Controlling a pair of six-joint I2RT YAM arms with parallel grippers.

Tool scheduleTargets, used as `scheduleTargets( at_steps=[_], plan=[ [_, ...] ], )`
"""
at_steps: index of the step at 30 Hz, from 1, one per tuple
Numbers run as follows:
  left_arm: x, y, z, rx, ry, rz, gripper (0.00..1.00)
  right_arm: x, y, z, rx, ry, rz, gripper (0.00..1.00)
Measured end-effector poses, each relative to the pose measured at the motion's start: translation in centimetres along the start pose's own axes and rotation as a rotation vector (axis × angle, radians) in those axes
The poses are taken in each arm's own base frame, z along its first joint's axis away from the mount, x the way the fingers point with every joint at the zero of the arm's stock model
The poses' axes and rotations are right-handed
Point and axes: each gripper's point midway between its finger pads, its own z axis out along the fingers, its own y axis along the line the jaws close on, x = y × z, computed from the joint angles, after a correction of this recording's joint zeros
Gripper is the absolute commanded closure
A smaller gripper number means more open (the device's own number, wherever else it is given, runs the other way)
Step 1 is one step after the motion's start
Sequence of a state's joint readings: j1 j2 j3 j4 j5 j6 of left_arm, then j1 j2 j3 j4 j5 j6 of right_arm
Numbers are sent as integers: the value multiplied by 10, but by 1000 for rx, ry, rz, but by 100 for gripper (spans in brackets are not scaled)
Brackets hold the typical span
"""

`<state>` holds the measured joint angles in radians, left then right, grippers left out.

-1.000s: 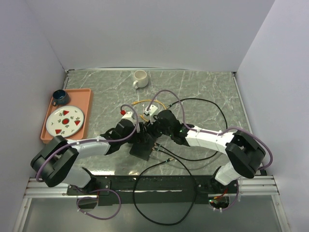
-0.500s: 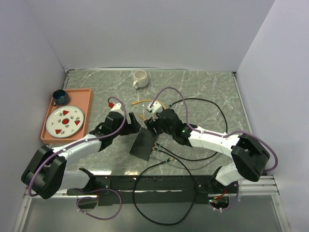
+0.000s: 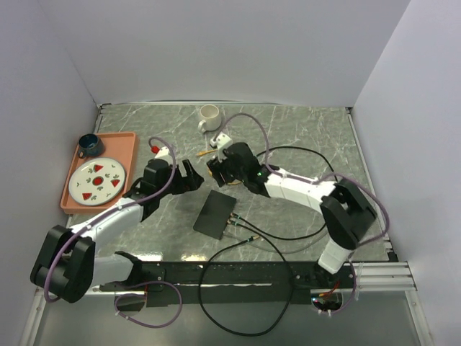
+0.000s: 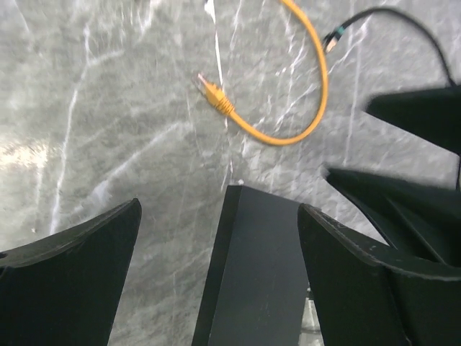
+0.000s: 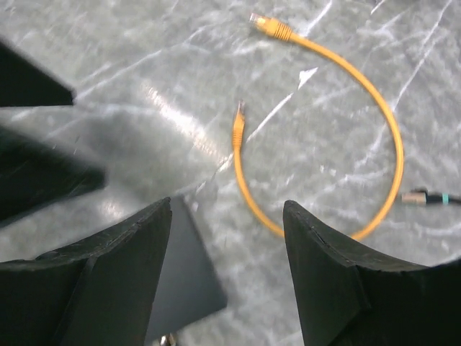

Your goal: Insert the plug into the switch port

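Note:
The flat matte-black box lies on the marble table; in the left wrist view the box shows below my fingers. I cannot make out its switch port. An orange cable curls on the table beyond it, with one plug and the other plug lying free. The left wrist view shows a plug too. My left gripper hovers open above the box's far end, holding nothing. My right gripper is open and empty, above the table between box and cable.
An orange tray at the left holds a plate and a dark cup. A white mug stands at the back. Black cables loop over the right half; one loose end lies by the orange cable.
Both grippers have drawn away from the black box toward the far side, the left one also swinging left. The box now lies uncovered on the table.

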<state>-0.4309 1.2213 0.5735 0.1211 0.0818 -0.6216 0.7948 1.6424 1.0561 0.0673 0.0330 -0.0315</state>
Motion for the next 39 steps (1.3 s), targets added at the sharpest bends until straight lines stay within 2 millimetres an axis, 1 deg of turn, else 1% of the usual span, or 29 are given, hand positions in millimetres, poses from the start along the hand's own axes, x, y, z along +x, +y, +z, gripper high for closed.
scheduleTargets(
  at_steps=[4, 7, 8, 12, 17, 22, 23, 24, 25, 27, 28, 30, 31, 32, 39],
  plan=[
    [-12, -1, -8, 23, -24, -15, 4, -11, -5, 27, -8, 32, 11, 31],
    [-18, -1, -13, 40, -35, -23, 4, -13, -4, 44, -22, 65, 13, 32],
    [-20, -2, -15, 50, -38, -25, 4, -11, -3, 48, -28, 81, 14, 32],
    [-20, -4, -17, 70, -34, -29, 4, 2, -1, 59, -39, 139, 19, 33],
    [-13, -6, -23, 97, -19, -30, 4, 26, 1, 72, -45, 232, 28, 35],
    [-13, -11, -26, 124, -18, -26, 3, 52, 2, 77, -45, 313, 34, 36],
    [-13, -12, -27, 128, -19, -25, 4, 54, 2, 79, -42, 324, 40, 40],
    [-13, -12, -28, 131, -19, -25, 4, 56, 2, 81, -40, 332, 46, 42],
    [-13, -13, -28, 135, -19, -25, 4, 56, 2, 83, -38, 337, 48, 49],
    [-12, -14, -30, 144, -18, -24, 4, 58, 2, 86, -32, 350, 56, 58],
    [-12, -15, -30, 145, -18, -23, 4, 57, 2, 88, -29, 352, 62, 70],
    [-12, -15, -31, 147, -19, -23, 4, 60, 2, 92, -23, 358, 68, 84],
    [-12, -15, -31, 147, -19, -23, 4, 62, 1, 93, -20, 365, 72, 98],
    [-12, -15, -32, 148, -20, -23, 4, 64, 1, 93, -16, 371, 75, 100],
    [-16, -18, -36, 159, -37, -19, 4, 64, -7, 91, 28, 366, 79, 100]
  ],
)
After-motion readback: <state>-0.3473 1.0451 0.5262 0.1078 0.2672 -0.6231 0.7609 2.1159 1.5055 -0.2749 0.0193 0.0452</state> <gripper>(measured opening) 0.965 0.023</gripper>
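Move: The near plug of the yellow cable lies about 5 cm ahead of the right hand, 4 cm to its left and 11 cm below. The cable's other plug is roughly 8 cm beyond that one and 3 cm farther left. Counted from the right hand, the black switch lies some 11 cm back and 2 cm left, and a loose black plug some 10 cm ahead and 10 cm right. From the left hand, the near yellow plug is about 6 cm ahead, 4 cm right and 9 cm below. The right fingers pinch the yellow cable just behind its near plug: the open hand first sweeps about 5 cm forward and left over it, then sinks some 10 cm, tipping about 20 degrees steeper, and shuts at the bottom. The left hand, empty and wide open, rises about 4 cm and eases slightly back. ##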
